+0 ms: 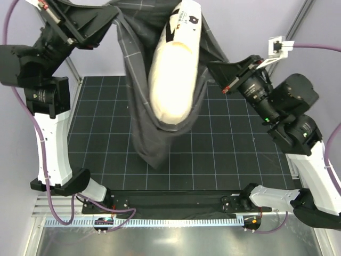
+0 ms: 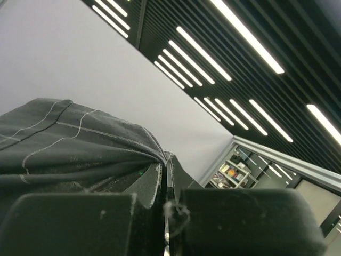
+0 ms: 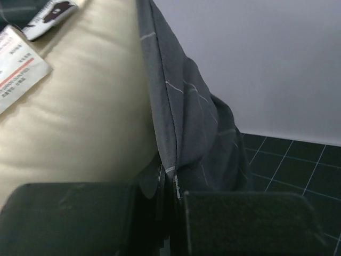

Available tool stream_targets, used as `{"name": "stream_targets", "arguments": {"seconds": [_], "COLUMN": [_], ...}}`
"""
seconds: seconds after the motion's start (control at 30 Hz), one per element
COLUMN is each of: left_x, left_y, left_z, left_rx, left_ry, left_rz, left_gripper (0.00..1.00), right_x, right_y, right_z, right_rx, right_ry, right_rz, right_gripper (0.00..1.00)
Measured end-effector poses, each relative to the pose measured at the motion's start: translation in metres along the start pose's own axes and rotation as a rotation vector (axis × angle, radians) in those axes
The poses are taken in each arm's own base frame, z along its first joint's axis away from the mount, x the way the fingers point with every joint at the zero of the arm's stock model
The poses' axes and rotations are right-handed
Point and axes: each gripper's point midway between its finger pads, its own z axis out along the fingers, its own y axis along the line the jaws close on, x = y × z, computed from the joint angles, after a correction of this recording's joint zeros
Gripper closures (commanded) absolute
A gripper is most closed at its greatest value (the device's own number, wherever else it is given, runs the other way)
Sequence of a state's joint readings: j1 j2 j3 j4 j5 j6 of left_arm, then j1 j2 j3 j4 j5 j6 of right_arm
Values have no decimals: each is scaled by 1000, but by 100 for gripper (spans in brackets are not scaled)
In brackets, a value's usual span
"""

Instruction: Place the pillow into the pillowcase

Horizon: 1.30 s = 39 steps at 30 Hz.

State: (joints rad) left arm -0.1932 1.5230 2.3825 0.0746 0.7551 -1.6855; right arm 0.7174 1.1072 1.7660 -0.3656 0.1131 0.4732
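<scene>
The dark grey checked pillowcase (image 1: pixel 144 122) hangs above the table, held up by both arms at its top corners. The cream-white pillow (image 1: pixel 173 80) stands in its open mouth, lower part sunk into the case, upper end with the bear print sticking out at the top. My left gripper (image 1: pixel 114 16) is shut on the case's left edge; in the left wrist view the pillowcase (image 2: pixel 69 144) bunches into my left gripper (image 2: pixel 168 160). My right gripper (image 1: pixel 213 66) is shut on the right edge. In the right wrist view the pillowcase (image 3: pixel 186 122) runs into my right gripper (image 3: pixel 173 184), beside the pillow (image 3: pixel 80 117).
A black mat with a light grid (image 1: pixel 240 138) covers the table under the hanging case. A white paper label (image 3: pixel 16 69) is fixed to the pillow's side. A metal frame post (image 1: pixel 74 69) stands at the left and a grey rail (image 1: pixel 176 221) runs along the near edge.
</scene>
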Motion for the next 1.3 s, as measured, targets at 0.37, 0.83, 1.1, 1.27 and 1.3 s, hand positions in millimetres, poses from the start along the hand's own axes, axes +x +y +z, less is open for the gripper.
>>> {"name": "stream_targets", "arguments": {"seconds": [0.37, 0.83, 1.1, 1.27, 1.3], "left_x": [6, 2, -8, 4, 9], "left_y": [59, -6, -61, 19, 34], "left_z": [-53, -45, -23, -53, -62], "left_rx": [-128, -57, 62, -101, -131], "left_ry": [-242, -247, -215, -265, -277], "left_rz": [-49, 141, 215, 109, 93], "left_gripper": [99, 99, 100, 100, 100], "right_x": [-75, -57, 52, 20, 8], "right_y": [48, 43, 1, 18, 23], "right_z": [5, 13, 17, 15, 15], "right_rx": [-115, -169, -140, -169, -175], "right_ry": [-144, -205, -31, -81, -95], "right_rz": [-8, 31, 120, 109, 98], "right_gripper": [96, 96, 96, 96, 96]}}
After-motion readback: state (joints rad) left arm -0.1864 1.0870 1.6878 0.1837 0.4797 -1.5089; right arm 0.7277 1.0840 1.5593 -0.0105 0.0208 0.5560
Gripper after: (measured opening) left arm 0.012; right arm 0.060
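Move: Both grippers already pinch the rim of the raised pillowcase, with the pillow standing partly in its mouth. From the left hand, the pillow's middle lies about 11 cm right, 6 cm ahead and 18 cm below. From the right hand it is roughly 10 cm left, 2 cm ahead and 3 cm lower; the case's near rim, below the pillow's near end, is some 10 cm left, 8 cm back and 8 cm down. Shake the pillowcase by pumping the hands in opposition, both grippers kept shut on its rim. Drop the left about 10 cm while the right rises some 15 cm with its fingers tipping up, then swap, the right plunging nearly 20 cm; finish with the left sinking and the right starting up again. Let the left drift slightly left, turning about 15 degrees counter-clockwise. ##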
